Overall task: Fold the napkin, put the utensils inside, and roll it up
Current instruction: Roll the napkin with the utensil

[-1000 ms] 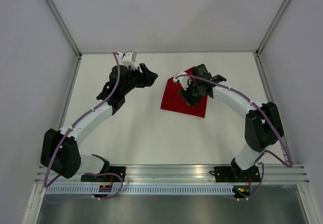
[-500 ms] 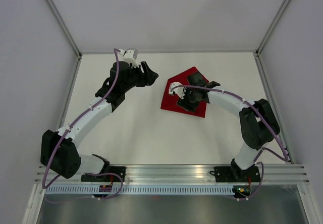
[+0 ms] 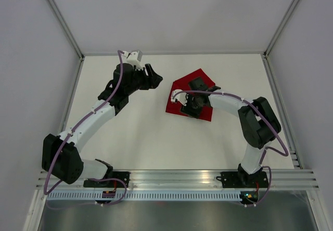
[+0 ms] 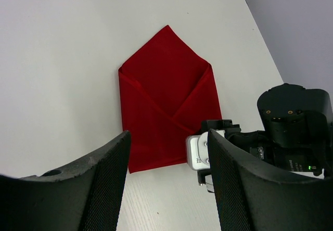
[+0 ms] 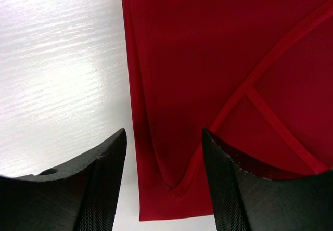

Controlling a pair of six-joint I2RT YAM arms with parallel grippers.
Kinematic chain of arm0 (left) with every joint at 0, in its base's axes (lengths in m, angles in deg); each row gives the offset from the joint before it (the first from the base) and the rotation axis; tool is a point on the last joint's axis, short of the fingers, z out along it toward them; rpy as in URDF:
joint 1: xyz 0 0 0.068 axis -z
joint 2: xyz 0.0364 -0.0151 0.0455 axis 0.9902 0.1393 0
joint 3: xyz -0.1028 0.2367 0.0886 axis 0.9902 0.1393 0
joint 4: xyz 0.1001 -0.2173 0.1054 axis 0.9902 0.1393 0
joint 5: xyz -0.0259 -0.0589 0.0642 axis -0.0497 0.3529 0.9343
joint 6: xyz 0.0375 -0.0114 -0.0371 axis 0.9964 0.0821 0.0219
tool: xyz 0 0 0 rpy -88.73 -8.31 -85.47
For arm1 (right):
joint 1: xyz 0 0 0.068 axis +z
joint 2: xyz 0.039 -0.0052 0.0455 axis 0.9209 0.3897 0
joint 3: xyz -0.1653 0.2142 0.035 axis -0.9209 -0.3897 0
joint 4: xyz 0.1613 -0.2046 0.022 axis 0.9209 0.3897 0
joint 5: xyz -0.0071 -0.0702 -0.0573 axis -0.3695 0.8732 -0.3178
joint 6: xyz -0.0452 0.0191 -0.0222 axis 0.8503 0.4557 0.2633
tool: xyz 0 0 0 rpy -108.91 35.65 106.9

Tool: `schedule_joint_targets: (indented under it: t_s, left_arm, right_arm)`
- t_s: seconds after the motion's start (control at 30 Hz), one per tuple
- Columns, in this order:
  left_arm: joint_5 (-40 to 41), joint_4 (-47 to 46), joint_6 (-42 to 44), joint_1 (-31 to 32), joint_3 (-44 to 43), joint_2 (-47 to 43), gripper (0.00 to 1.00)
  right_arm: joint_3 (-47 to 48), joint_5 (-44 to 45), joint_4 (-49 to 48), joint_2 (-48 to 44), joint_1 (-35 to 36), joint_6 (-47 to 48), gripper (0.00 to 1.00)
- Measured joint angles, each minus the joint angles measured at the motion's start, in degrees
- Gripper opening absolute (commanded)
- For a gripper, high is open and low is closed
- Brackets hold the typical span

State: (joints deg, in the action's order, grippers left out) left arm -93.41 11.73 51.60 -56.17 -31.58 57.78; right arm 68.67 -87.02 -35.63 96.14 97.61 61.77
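The red napkin lies flat on the white table, folded like an envelope with its flaps crossing in the middle. My right gripper hovers open just over its near left part. In the right wrist view both fingers straddle a small pucker by the cloth's corner, and nothing is between them. My left gripper is open and empty, held above bare table to the left of the napkin. The utensils are hidden or out of view.
Grey enclosure walls close in the left, right and far sides of the table. An aluminium rail with both arm bases runs along the near edge. The right arm's wrist shows close by in the left wrist view.
The right gripper came down toward the napkin, and its jaws widened a little. The left arm shifted slightly, then stayed still.
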Motion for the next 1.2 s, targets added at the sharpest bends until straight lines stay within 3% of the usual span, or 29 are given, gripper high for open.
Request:
schedule_joint_targets:
  t_s: [0.23,0.7,1.2]
  left_arm:
    - [-0.04,0.0,0.35,-0.11,0.0,0.0,0.66]
    - [-0.83,-0.02,1.62,-0.11,0.0,0.0,0.65]
    - [-1.07,-0.68,3.5,0.44,3.13,-1.88,0.62]
  right_arm:
    - [-1.11,0.17,-0.87,1.55,0.0,0.94,0.62]
    - [-1.22,0.22,-1.03,2.27,0.0,2.12,0.45]
    - [2.29,-0.7,0.81,5.16,-0.96,3.23,0.14]
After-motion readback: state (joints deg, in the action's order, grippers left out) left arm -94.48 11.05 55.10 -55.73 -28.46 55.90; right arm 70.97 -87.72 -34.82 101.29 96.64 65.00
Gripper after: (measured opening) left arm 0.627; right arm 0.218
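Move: The napkin's near edge, where my right fingers will shut, lies about 3 cm below my right hand point and roughly 1 cm back of it. The folded napkin's near right corner is some 5 cm to the right and 2 cm back; its near left corner is about 14 cm to the left and 1 cm ahead. From my left hand, that same stretch of near edge lies roughly 18 cm right, 5 cm back and 25 cm down. I sink my right hand the last 2 cm or so onto the napkin's near edge, just left of its near right corner, easing back half a centimetre. Then I draw the fingers from well open to nearly shut and pinch the edge between the tips, sliding about 1 cm forward as they close. ##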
